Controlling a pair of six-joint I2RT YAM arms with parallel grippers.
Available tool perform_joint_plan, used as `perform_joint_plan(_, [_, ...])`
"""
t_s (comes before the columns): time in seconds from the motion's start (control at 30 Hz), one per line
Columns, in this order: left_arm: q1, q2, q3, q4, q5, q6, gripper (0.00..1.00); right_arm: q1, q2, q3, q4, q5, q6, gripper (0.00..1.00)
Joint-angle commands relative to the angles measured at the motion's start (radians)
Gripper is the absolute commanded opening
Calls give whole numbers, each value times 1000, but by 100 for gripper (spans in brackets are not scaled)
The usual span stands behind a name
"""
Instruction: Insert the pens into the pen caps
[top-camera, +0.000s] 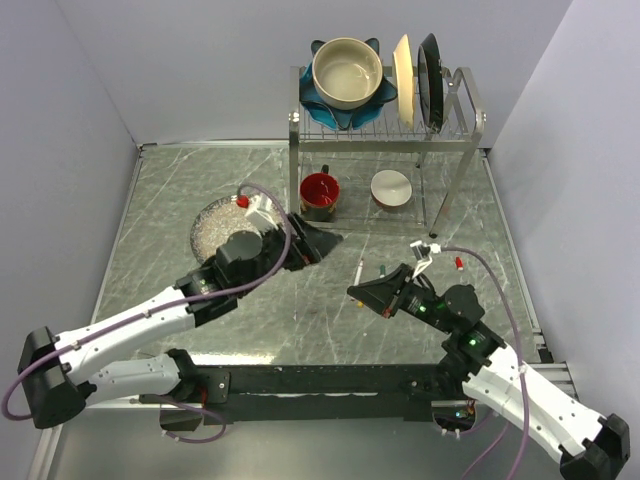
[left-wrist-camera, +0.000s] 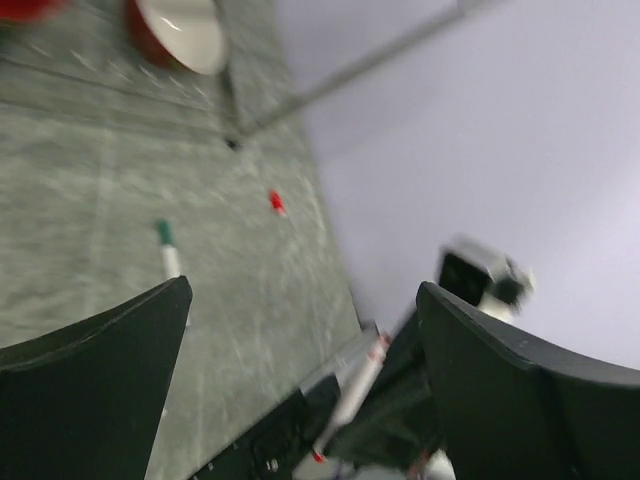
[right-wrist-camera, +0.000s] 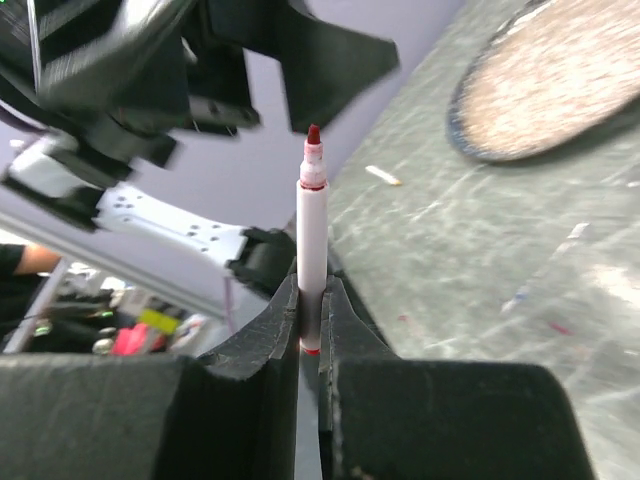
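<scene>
My right gripper (right-wrist-camera: 311, 288) is shut on a white pen with a red tip (right-wrist-camera: 311, 225) and holds it slanted above the table. This gripper sits right of centre in the top view (top-camera: 360, 293). The held pen also shows in the left wrist view (left-wrist-camera: 352, 392). My left gripper (left-wrist-camera: 305, 292) is open and empty, in the air left of the right one (top-camera: 318, 240). A white pen with a green end (left-wrist-camera: 168, 252) lies on the table beneath the right gripper. A red cap (left-wrist-camera: 277, 202) lies to the right (top-camera: 459, 263). A small yellowish piece (right-wrist-camera: 382, 176) lies on the table.
A grey speckled plate (top-camera: 212, 228) lies under the left arm and shows in the right wrist view (right-wrist-camera: 560, 80). A dish rack (top-camera: 455, 140) at the back holds bowls and plates. A red cup (top-camera: 320, 190) and a white bowl (top-camera: 391, 187) stand beneath it.
</scene>
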Motion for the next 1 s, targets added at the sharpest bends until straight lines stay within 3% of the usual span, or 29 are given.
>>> perform_joint_plan(0.0, [57, 1, 139, -341, -254, -94, 99, 2, -65, 74, -132, 70, -146, 0])
perform_joint_plan(0.27, [134, -73, 102, -464, -422, -219, 99, 2, -94, 96, -189, 60, -219, 0])
perform_joint_plan(0.63, [157, -2, 79, -526, -501, -187, 99, 4, -140, 269, -572, 395, -280, 0])
perform_joint_plan(0.87, [155, 148, 107, -360, -339, 77, 99, 2, -162, 360, -793, 737, -240, 0])
perform_joint_plan(0.97, [146, 211, 118, -246, -239, 224, 99, 0, -131, 367, -820, 791, -251, 0])
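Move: My right hand already holds the uncapped red pen. The loose red cap lies about 20 cm ahead of that hand, 30 cm to its right and 24 cm below; the orange cap is 9 cm ahead and 4 cm right, the green pen 13 cm ahead and 9 cm right, both equally low. From my empty left hand, the red cap is some 12 cm ahead, 36 cm right and 29 cm down; the round plate's middle lies 20 cm ahead, 23 cm left, as low. I draw my two hands apart. My right hand keeps its pinch on the red pen, dips and bobs a little, then carries it some 10 cm right and 5 cm forward towards the red cap, turning clockwise. My left hand, still wide open, swings left and forward towards the plate's side, turning counter-clockwise about 35 degrees, then sinks some 11 cm, tipping its fingers down and easing back right at the end. ##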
